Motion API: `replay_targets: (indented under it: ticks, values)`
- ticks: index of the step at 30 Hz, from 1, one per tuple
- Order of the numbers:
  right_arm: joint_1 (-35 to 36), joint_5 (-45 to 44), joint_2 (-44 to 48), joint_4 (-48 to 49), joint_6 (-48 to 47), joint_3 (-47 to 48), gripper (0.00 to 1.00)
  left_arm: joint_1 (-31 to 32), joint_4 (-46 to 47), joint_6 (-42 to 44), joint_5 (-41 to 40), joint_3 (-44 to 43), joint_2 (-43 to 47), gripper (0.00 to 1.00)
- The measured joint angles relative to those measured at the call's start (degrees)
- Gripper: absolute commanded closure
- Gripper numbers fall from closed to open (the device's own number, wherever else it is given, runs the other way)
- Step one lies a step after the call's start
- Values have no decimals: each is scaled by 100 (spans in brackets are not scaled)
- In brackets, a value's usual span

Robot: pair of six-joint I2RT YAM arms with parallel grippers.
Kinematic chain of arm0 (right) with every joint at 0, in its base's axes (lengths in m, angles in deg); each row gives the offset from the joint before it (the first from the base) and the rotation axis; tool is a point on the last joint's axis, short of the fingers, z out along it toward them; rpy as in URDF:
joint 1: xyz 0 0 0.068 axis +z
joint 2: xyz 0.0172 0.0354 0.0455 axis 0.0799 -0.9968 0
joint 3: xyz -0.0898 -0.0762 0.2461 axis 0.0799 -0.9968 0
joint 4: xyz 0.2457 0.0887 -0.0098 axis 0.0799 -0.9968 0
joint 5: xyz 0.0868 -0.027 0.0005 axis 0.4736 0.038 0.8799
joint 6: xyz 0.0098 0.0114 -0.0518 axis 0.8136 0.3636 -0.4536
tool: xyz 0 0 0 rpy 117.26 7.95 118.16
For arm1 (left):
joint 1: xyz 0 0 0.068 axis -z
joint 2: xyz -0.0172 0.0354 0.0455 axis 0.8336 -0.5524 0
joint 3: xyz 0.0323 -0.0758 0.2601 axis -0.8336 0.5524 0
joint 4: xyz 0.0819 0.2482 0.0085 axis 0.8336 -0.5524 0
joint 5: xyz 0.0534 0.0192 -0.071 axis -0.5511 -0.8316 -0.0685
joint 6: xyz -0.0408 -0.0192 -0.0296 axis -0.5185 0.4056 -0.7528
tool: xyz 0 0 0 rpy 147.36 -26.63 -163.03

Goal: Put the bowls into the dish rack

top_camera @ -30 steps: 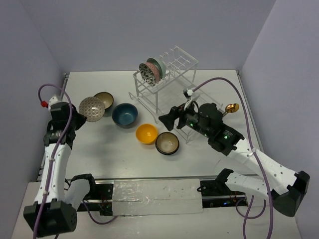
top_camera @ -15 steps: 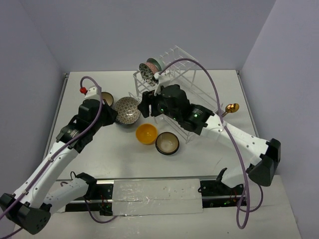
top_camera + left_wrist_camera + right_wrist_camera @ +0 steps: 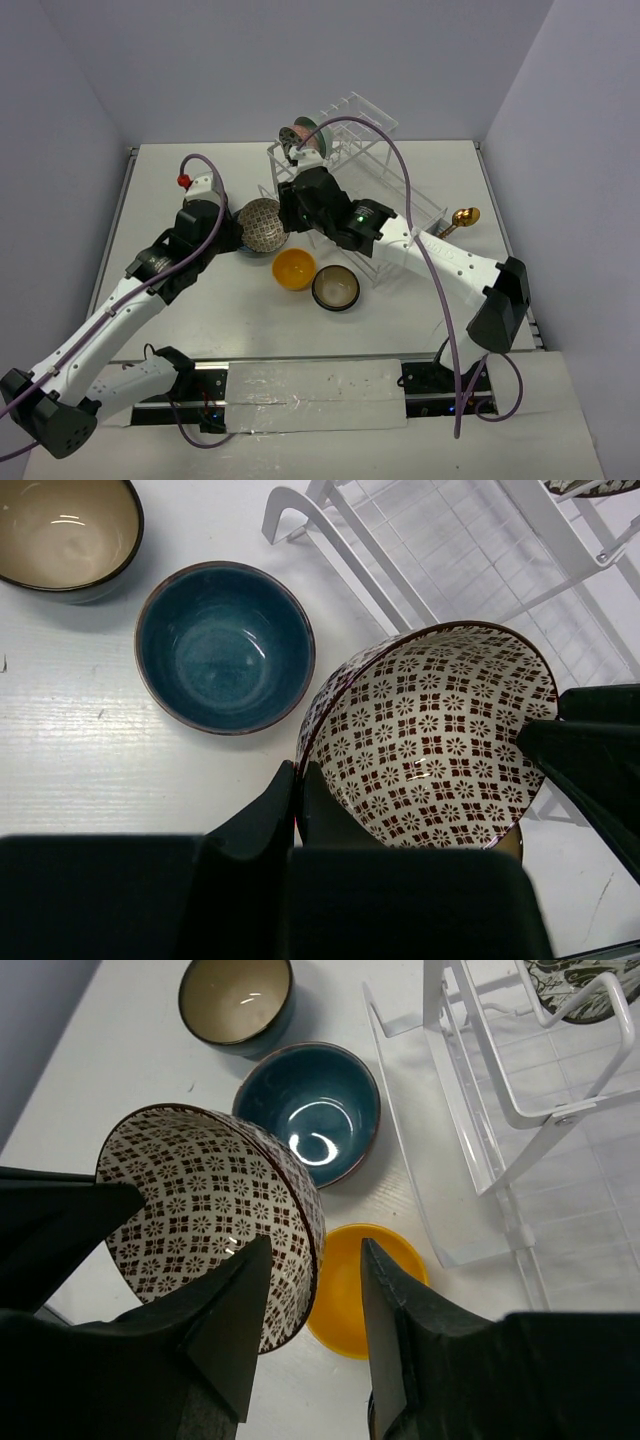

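My left gripper (image 3: 243,231) is shut on the rim of a red-and-white patterned bowl (image 3: 263,224), held tilted above the table beside the dish rack (image 3: 352,124). In the left wrist view its jaws (image 3: 297,798) pinch the bowl's (image 3: 430,735) near rim. My right gripper (image 3: 285,211) is open, and in the right wrist view (image 3: 310,1310) it straddles the far rim of that bowl (image 3: 195,1205), one finger inside and one outside. A dark blue bowl (image 3: 308,1110), a yellow bowl (image 3: 294,268) and a brown bowl with a cream inside (image 3: 336,288) stand on the table. Dishes (image 3: 303,136) stand in the rack's upper shelf.
Another dark bowl with a cream inside (image 3: 65,530) stands left of the blue bowl (image 3: 225,645). A gold spoon (image 3: 462,217) lies right of the rack. The rack's lower tray (image 3: 470,1190) is close to the right of the yellow bowl (image 3: 375,1290).
My left arm carried the patterned bowl from the far left to beside the rack. My right gripper swung left from in front of the rack and now straddles the bowl's rim.
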Motion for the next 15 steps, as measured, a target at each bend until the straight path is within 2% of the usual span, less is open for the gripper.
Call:
replay_targets:
  ticks: [2, 5, 10, 15]
  values:
    - [0, -42, -74, -39, -2, 70, 55, 20, 4, 17, -2, -7, -31, 100]
    - [0, -61, -219, -61, -7, 164, 63, 50, 7, 22, 2, -7, -63, 100]
    - [0, -35, -339, -70, -20, 175, 65, 70, 37, 20, 2, -7, -66, 100]
    - [0, -59, -339, -90, -90, 186, 87, 70, 46, 28, 4, -7, -63, 100]
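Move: My left hand already pinches the near-left rim of the brown-patterned bowl; its middle is about 5 cm right and 3 cm ahead of that hand. From my open right hand, the bowl's middle is some 6 cm left, level in reach and about 2 cm lower. The yellow bowl stands almost straight below the right hand, 14 cm down; the blue bowl about 11 cm left and 7 cm ahead. The dish rack's middle lies roughly 16 cm right and 15 cm ahead. With my left hand holding the patterned bowl almost still, I ease my right hand down about 1.5 cm, edging slightly forward and left, so its fingers straddle the bowl's right rim, one inside and one outside. As it settles I close those fingers from half open to about a fifth, bringing them in on the rim for the hand-over. ##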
